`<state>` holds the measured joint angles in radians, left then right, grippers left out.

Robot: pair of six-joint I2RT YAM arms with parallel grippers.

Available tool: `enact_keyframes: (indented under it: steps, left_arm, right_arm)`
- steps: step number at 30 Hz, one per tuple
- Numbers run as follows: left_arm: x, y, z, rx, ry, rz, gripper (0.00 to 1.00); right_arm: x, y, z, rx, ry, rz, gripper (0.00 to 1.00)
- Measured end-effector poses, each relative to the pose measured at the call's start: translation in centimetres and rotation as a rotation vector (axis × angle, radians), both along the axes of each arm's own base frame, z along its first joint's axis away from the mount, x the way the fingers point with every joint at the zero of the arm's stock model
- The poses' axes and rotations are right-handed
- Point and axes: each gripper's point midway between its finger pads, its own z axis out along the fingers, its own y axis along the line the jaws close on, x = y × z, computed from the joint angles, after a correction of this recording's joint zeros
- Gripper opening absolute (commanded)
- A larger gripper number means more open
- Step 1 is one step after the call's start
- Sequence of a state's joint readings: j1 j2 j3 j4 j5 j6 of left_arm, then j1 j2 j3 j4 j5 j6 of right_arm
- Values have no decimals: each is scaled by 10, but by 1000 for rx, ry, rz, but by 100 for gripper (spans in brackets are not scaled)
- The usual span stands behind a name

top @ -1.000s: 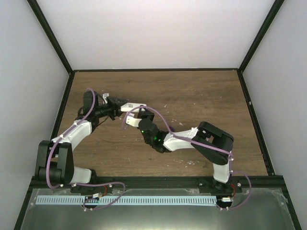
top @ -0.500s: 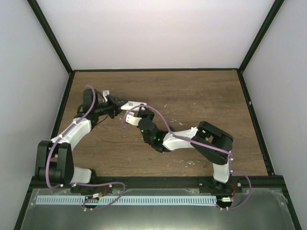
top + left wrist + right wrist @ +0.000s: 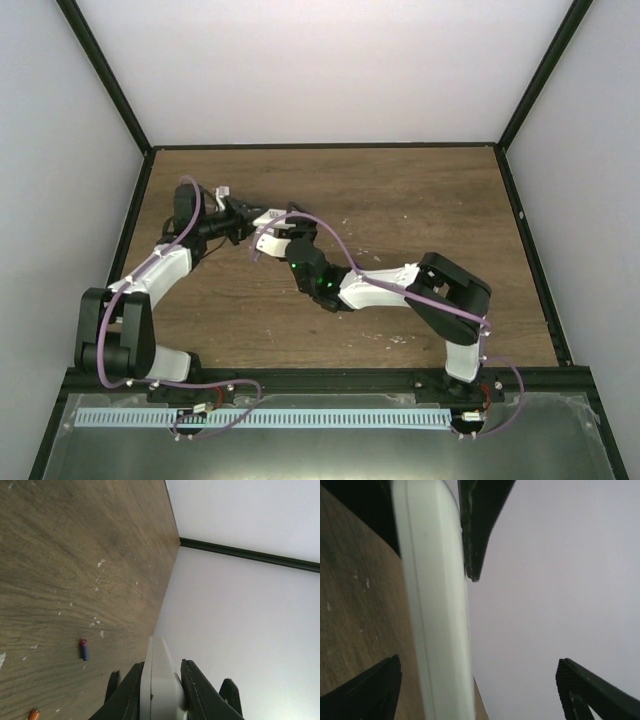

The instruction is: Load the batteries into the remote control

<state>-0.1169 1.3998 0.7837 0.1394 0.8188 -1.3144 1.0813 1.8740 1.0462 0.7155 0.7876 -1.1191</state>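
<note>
My left gripper (image 3: 162, 663) is shut on the remote control (image 3: 159, 680), a white bar seen edge-on between its black fingers. In the top view the left gripper (image 3: 248, 218) holds the remote control (image 3: 272, 217) above the table's left half. My right gripper (image 3: 268, 240) sits just beside it, open. In the right wrist view the remote control (image 3: 435, 605) runs between the wide-apart fingers of the right gripper (image 3: 477, 660), closer to the left finger, untouched as far as I can see. A purple battery (image 3: 84, 650) and an orange battery (image 3: 33, 714) lie on the wood.
Pale specks of chipped wood (image 3: 101, 562) dot the brown table (image 3: 400, 190). White walls and a black frame (image 3: 325, 146) close the table in at the back and sides. The right arm's purple cable (image 3: 340, 255) arcs over its forearm.
The right gripper has opened and let go of the remote. The left gripper has closed on it and now holds it alone, in nearly the same place.
</note>
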Motion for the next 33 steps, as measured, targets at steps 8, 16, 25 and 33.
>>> enact_keyframes:
  steps: [8, 16, 25, 33]
  left_arm:
    - [15, -2, 18, -48, -90, 12, 7]
    - [25, -9, 15, -34, -175, -47, 6]
    - [14, -18, 16, 31, -292, -200, 3]
    - [-3, -27, 1, 16, -297, -331, 3]
  right_arm:
    - [-19, 10, 15, 114, 151, 154, 100]
    - [-13, -34, 72, 428, 364, 258, 100]
    - [-24, -76, 101, 546, 495, 411, 100]
    - [-55, -71, 22, 384, 723, 485, 100]
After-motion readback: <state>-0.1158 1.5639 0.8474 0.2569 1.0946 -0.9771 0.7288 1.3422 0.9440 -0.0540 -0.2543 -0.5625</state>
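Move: The remote control is already in the left hand's fingers, its middle about 5 cm to that hand's right and 1 cm back. From the right hand, whose parting fingers straddle the free end, the remote's middle lies roughly 2 cm left, level in depth and height. Down on the table, some 20 cm below, the purple battery lies about 17 cm right and 7 cm back, the orange battery about 11 cm right and 16 cm back. Right hand opens off the remote, arcs 11 cm up and right, then down and back; left turns clockwise. ##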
